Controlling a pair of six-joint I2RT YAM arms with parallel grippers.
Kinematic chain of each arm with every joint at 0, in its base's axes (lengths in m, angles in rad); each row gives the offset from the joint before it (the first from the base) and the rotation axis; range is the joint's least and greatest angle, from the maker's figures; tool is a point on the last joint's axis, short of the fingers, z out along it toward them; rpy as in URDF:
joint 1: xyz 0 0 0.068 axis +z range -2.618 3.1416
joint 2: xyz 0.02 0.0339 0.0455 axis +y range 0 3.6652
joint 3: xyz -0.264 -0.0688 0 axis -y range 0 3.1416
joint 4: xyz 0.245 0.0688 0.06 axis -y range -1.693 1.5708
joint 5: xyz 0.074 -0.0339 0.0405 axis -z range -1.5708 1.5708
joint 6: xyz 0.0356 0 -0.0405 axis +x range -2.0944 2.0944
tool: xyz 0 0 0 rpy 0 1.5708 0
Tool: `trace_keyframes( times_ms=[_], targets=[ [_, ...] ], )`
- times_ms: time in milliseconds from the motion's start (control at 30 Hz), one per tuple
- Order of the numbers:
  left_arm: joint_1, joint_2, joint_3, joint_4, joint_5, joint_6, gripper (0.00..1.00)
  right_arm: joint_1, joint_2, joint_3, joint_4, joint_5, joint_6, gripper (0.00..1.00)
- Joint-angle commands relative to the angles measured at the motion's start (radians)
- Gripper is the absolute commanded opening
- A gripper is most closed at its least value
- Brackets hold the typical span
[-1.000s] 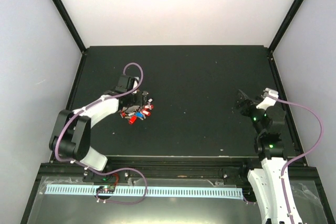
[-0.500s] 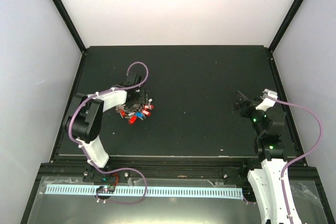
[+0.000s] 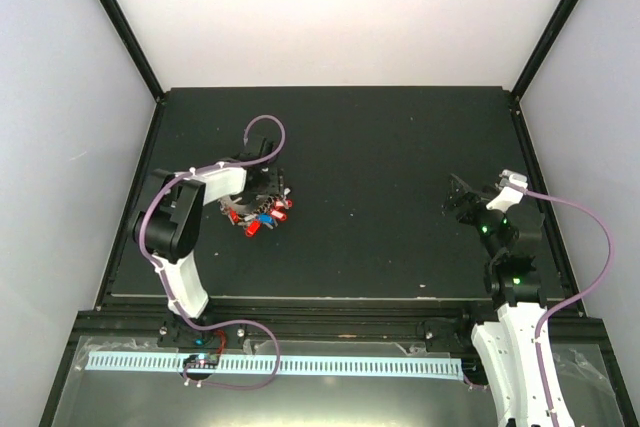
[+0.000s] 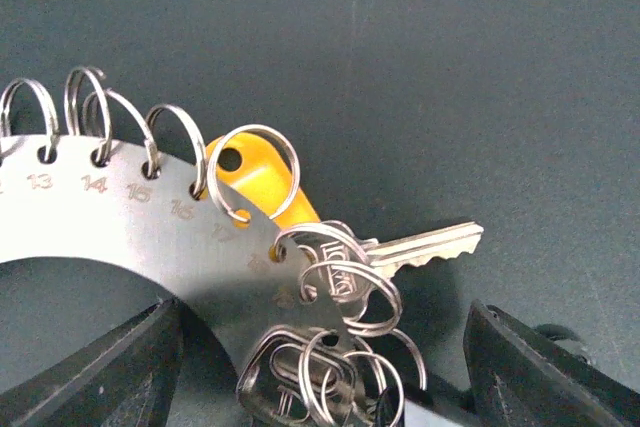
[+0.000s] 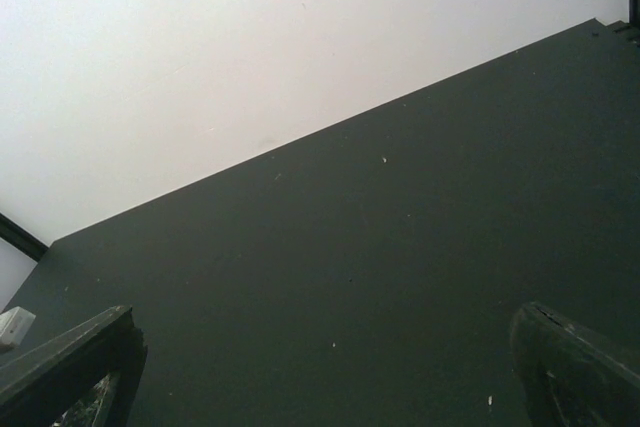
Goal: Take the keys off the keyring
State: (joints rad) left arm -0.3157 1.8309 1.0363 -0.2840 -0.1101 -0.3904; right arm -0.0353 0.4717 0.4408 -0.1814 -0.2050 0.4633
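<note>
The keys (image 3: 262, 215) lie as a small bunch with red and blue heads on the black table, left of centre. My left gripper (image 3: 264, 191) is right over their far side. In the left wrist view the keyring (image 4: 120, 222) is a flat silvery arc with numbered holes, each threaded by a small split ring (image 4: 256, 173). An orange-headed key (image 4: 268, 187), a silver key (image 4: 425, 247) and a dark-headed key (image 4: 285, 387) hang from it. My left gripper (image 4: 320, 352) stands open, its fingers (image 4: 130, 357) either side of these keys. My right gripper (image 5: 325, 352) is open and empty.
The black table (image 3: 400, 147) is framed by black posts and pale walls. My right arm (image 3: 505, 237) stays near the table's right edge, its gripper (image 3: 462, 197) above bare tabletop. A white toothed strip (image 3: 280, 365) runs along the near rail.
The left arm's elbow has swung up and in towards the keys while its gripper stayed over the bunch, jaws narrowing a little. The right arm has not moved.
</note>
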Motion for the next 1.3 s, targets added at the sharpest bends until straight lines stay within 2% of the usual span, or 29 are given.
trace_keyframes(
  times_ms=[0,267,400,567,633,800,1033,1267],
  targets=[
    [-0.005,0.033,0.047,0.011,-0.012,-0.017,0.78,0.000,-0.011,-0.011,-0.006,-0.011,0.006,1.00],
    [-0.006,0.101,0.123,0.013,-0.030,0.000,0.76,-0.001,-0.004,-0.011,0.002,-0.024,0.015,1.00],
    [-0.006,0.146,0.163,0.015,0.002,0.024,0.67,-0.001,-0.006,-0.014,-0.002,-0.021,0.012,1.00],
    [-0.011,0.169,0.184,-0.003,0.017,0.048,0.49,0.000,-0.009,-0.017,-0.007,-0.016,0.012,1.00],
    [-0.022,0.161,0.170,0.011,0.035,0.072,0.47,-0.001,-0.008,-0.019,-0.006,-0.016,0.014,1.00],
    [-0.078,0.099,0.109,0.072,0.101,0.161,0.45,-0.001,-0.002,-0.019,0.007,-0.032,0.031,1.00],
    [-0.165,-0.073,-0.084,0.190,0.307,0.241,0.45,0.000,0.012,-0.021,0.019,-0.083,0.044,1.00],
    [-0.300,-0.245,-0.229,0.171,0.338,0.304,0.51,0.000,0.045,-0.037,0.052,-0.118,0.060,1.00]
  ],
)
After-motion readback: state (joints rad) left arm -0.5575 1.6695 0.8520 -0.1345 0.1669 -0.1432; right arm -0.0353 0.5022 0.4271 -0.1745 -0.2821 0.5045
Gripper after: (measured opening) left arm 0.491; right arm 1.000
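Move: The left fingers straddle the ring-and-key cluster on the front right rim of the keyring, about level with it and 1 cm above it. The silver key lies some 3 cm ahead and 2 cm to the right, the yellow key about 4 cm ahead and 2 cm left. The keyring's centre is roughly 6 cm left and 4 cm back. From the right hand, that cluster is about 47 cm left, 10 cm ahead and 22 cm below. The left fingers narrow from wide to about half open onto the ring-and-key cluster at the rim as the hand slides forward nearly 5 cm, low over the table. Then, with the cluster caught between them, the hand sweeps back about 12 cm and right about 11 cm, dragging the keyring towards the middle of the table. The wrist turns clockwise some 35 degrees, and the hand rises about 2 cm at the end. ##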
